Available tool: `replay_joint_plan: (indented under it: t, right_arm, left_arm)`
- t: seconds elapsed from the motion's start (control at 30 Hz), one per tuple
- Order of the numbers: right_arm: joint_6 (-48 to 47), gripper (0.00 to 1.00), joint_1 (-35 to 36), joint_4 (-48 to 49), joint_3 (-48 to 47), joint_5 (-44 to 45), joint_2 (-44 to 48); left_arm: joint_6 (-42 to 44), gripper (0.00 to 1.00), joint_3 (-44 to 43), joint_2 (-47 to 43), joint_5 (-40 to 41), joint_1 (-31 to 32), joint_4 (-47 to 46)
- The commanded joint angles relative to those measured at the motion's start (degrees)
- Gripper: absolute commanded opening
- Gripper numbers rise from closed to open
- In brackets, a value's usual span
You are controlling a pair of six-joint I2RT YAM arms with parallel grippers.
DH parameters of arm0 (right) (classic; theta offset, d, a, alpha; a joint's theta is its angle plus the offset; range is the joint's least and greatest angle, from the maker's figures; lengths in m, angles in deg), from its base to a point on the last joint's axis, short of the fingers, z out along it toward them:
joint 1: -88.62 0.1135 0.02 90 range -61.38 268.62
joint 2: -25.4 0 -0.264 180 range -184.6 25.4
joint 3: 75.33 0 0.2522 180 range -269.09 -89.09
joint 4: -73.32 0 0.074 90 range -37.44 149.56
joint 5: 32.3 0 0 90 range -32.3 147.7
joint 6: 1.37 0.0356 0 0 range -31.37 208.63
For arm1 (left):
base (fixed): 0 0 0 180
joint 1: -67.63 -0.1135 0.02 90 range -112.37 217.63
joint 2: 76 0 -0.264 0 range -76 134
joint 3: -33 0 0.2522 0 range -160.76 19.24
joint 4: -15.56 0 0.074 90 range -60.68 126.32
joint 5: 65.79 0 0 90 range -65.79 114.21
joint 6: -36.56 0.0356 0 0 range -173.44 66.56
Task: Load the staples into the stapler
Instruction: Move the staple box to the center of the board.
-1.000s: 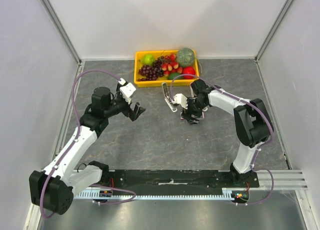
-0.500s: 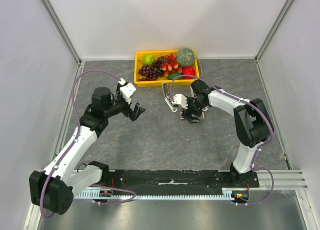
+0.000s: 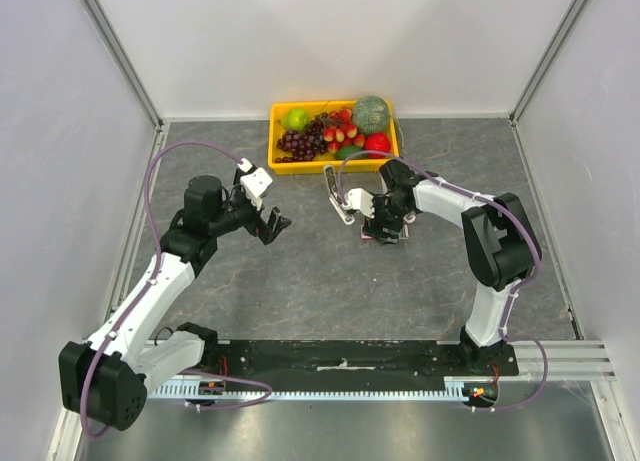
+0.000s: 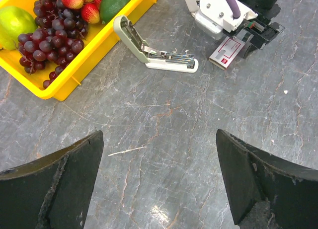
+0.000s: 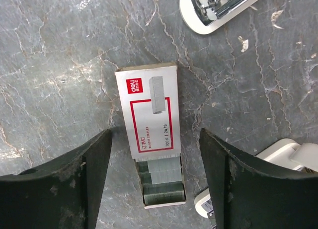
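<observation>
The staples box (image 5: 149, 110), white with red markings, lies flat on the grey table with its drawer slid out, showing silvery strips (image 5: 161, 182). My right gripper (image 5: 155, 134) hangs open just above it, one finger on each side, touching nothing. The white stapler (image 4: 154, 52) lies flipped open left of the box (image 4: 228, 51), near the yellow tray; its end also shows in the right wrist view (image 5: 218, 8). From above, the right gripper (image 3: 385, 229) covers the box, with the stapler (image 3: 338, 199) beside it. My left gripper (image 3: 275, 224) is open and holds nothing (image 4: 159, 134).
A yellow tray (image 3: 275, 141) of fruit stands at the back, its rim (image 4: 74, 75) close behind the stapler. A white rounded object (image 5: 285, 152) shows partly behind my right finger. Walls close in the table on three sides.
My right gripper has shifted slightly away from the arm bases and settled over the staples box. The left arm has hardly moved.
</observation>
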Motion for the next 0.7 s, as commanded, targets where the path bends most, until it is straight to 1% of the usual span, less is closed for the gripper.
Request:
replay_joint_plan:
  t: [0.0,0.03,0.07,0.1,0.17,0.23,0.33,0.43,0.5,0.67]
  right_arm:
    - [-2.48,0.75,0.09,-2.34,-1.7,1.09,-2.27]
    - [-2.65,0.73,0.0,-2.87,-1.78,0.83,-2.79]
    - [-3.18,0.65,0.0,-4.18,-2.05,0.13,-2.97]
    - [-3.27,0.61,0.09,-4.54,-1.96,-0.4,-3.06]
    - [-3.88,0.54,0.09,-5.94,-1.26,-1.98,-2.54]
    - [-4.06,0.53,0.35,-6.04,-0.12,-2.43,-0.7]
    - [-3.19,0.47,1.23,-4.72,2.87,-1.82,2.73]
    - [-2.4,0.46,3.34,-3.58,5.94,-1.29,6.25]
    - [-1.43,0.45,6.15,-2.35,8.14,-0.59,8.09]
    - [2.09,0.46,13.6,-1.2,9.38,-2.25,8.37]
  left_arm:
    - [1.6,1.0,0.06,-0.67,-1.29,-0.27,-1.56]
    - [1.51,1.0,0.06,-0.76,-1.29,-0.27,-1.65]
    - [1.51,1.0,-0.12,-0.85,-1.29,-0.27,-1.47]
    - [1.6,1.0,-0.12,-0.94,-1.11,-0.27,-1.39]
    - [1.86,1.0,-0.38,-1.02,-0.85,-0.27,-0.77]
    - [2.39,1.0,-0.64,-1.29,-0.58,-0.36,0.19]
    - [3.09,1.0,-1.26,-1.55,-0.41,-0.45,1.33]
    - [3.36,1.0,-1.44,-1.55,-0.41,-0.53,2.22]
    - [3.36,1.0,-1.61,-1.64,-0.32,-0.53,2.57]
    - [3.71,1.0,-2.05,-1.99,-0.32,-0.88,3.89]
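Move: The open staple box lies right between the right hand's spread fingers, its middle about 1 cm to the left and level with the pads, long side running left-right. The open grey stapler stands some 9 cm ahead and 10 cm left of that hand, the white stapler about 9 cm ahead and 3 cm right. From the left hand the box is about 22 cm to the right, 3 cm ahead and 20 cm below. Back towards the robot and slightly left goes the right hand, about 8 cm in all and level just over the table. It hardly shifts while its fingers close on the staple box's front and back long sides, then quickens and drags the gripped box away from the two staplers, turning it some 10 degrees counter-clockwise. ##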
